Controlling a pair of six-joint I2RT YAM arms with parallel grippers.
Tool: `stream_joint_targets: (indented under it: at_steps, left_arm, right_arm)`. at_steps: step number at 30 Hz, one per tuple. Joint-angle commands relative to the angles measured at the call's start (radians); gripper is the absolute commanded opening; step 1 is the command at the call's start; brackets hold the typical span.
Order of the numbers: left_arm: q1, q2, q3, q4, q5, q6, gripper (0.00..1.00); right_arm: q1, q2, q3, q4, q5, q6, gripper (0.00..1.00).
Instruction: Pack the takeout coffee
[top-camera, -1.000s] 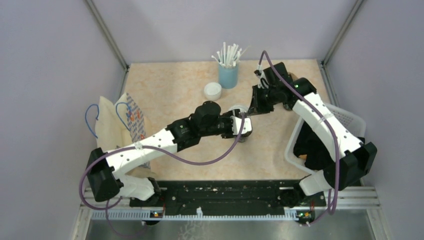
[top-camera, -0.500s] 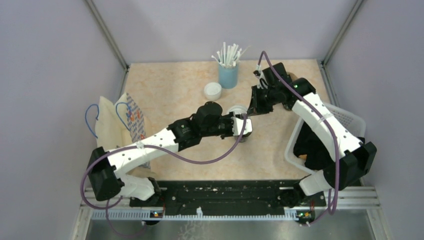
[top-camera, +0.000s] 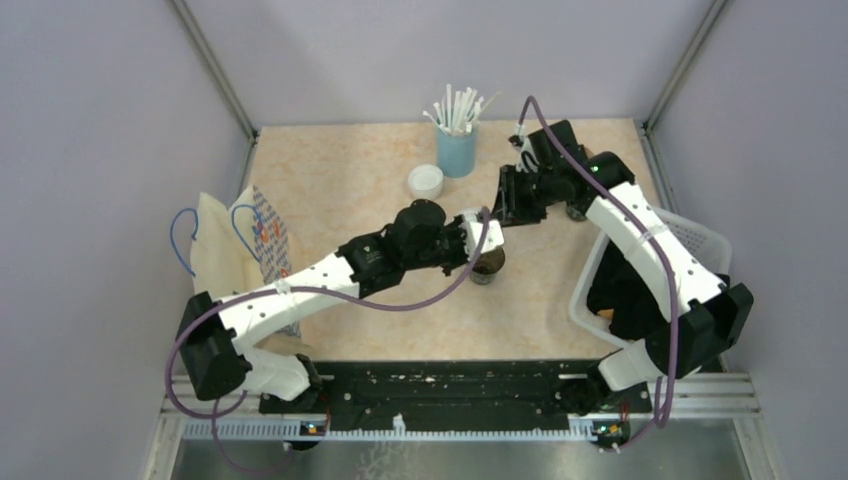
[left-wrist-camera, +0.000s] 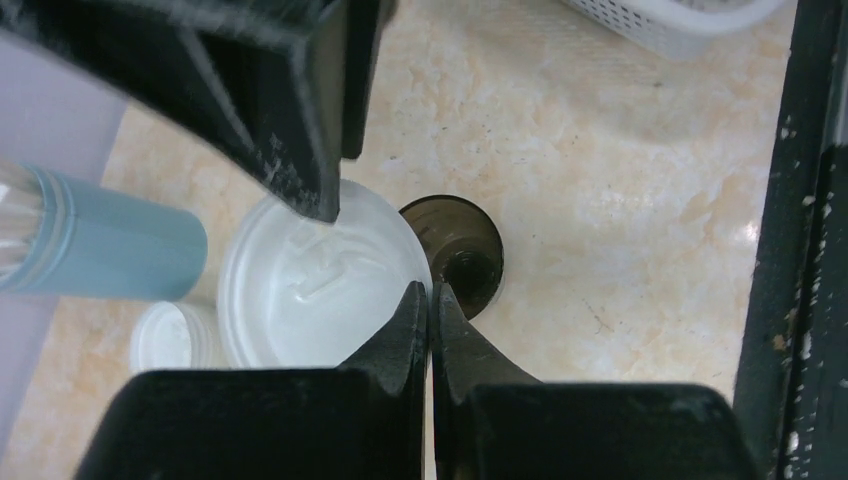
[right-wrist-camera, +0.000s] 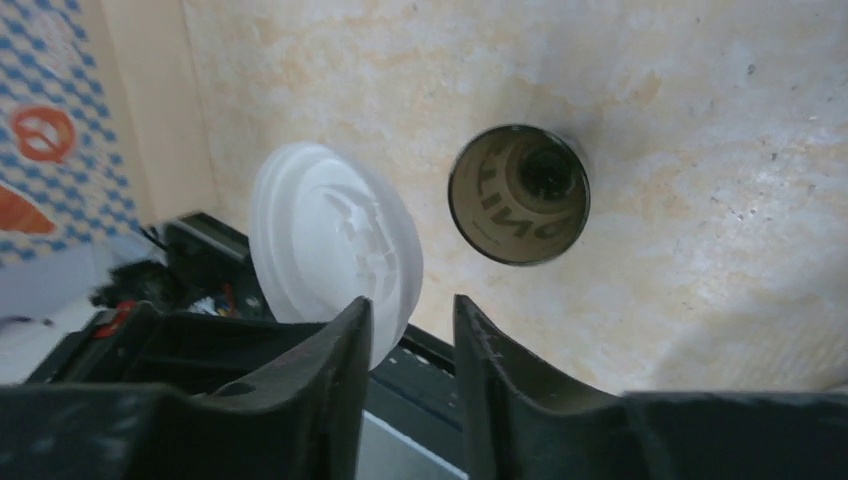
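Observation:
The takeout coffee cup (top-camera: 487, 268), dark brown and open-topped, stands upright on the table (top-camera: 350, 180). It shows from above in both wrist views (left-wrist-camera: 457, 250) (right-wrist-camera: 518, 208). Its round white lid (left-wrist-camera: 310, 285) (right-wrist-camera: 330, 235) hangs in the air just beside and above the cup. My left gripper (top-camera: 478, 235) (left-wrist-camera: 430, 292) is shut on the lid's rim. My right gripper (top-camera: 503, 212) (right-wrist-camera: 413, 300) is slightly open at the lid's opposite edge, and that edge lies against its left finger. The right gripper's fingers (left-wrist-camera: 290, 110) show above the lid in the left wrist view.
A light-blue cup of white straws (top-camera: 456, 150) (left-wrist-camera: 110, 250) stands at the back, with a second small white lid (top-camera: 425, 181) (left-wrist-camera: 170, 335) next to it. A white basket (top-camera: 690, 235) sits at the right and a printed paper bag (top-camera: 240, 245) at the left.
My left gripper has shut on the lid's rim. My right gripper, shut on the lid before, has opened.

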Motion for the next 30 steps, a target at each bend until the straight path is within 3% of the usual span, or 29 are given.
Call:
stream_joint_targets:
  at_steps: [1, 5, 8, 12, 15, 18, 22, 30]
  left_arm:
    - [0.137, -0.082, 0.073, 0.082, 0.100, -0.349, 0.00]
    - [0.387, -0.104, 0.103, 0.174, 0.459, -0.875, 0.00]
    - [0.530, -0.084, 0.048, 0.453, 0.677, -1.336, 0.00]
    - [0.607, -0.032, -0.136, 1.049, 0.759, -1.950, 0.00]
    - [0.612, 0.032, -0.208, 1.382, 0.733, -2.264, 0.00]
    - [0.609, 0.053, -0.222, 1.444, 0.704, -2.369, 0.00]
    - [0.608, 0.013, -0.236, 1.322, 0.653, -2.338, 0.00]
    - [0.608, -0.014, -0.307, 1.355, 0.610, -2.363, 0.00]
  right_arm:
    - [-0.118, -0.050, 0.077, 0.063, -0.109, 0.027, 0.44]
    - [-0.186, -0.151, 0.031, 0.248, -0.257, 0.005, 0.78]
    - [-0.181, -0.239, -0.070, 0.463, -0.368, 0.051, 0.95]
    - [-0.083, -0.277, -0.101, 0.596, -0.379, 0.042, 0.99]
    - [-0.014, -0.241, -0.069, 0.589, -0.317, 0.033, 0.99]
    - [0.029, -0.204, -0.033, 0.576, -0.241, 0.025, 0.99]
    - [0.080, -0.161, 0.026, 0.544, -0.143, 0.013, 0.99]
    - [0.112, -0.135, 0.056, 0.509, -0.054, 0.031, 0.99]
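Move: The white lid is pinched at its edge in the left hand, its middle about 4 cm ahead and 1 cm right of that hand; from the right hand it lies some 5 cm left and 1 cm back. The cup stands about 4 cm right of the left hand, level fore-and-aft, 13 cm below. The lid stack is about 20 cm ahead of the left hand, 11 cm left and 16 cm down. Left swings the pinched lid up about 16 cm and left, rolling it over; right opens wide, rising alongside 13 cm. ##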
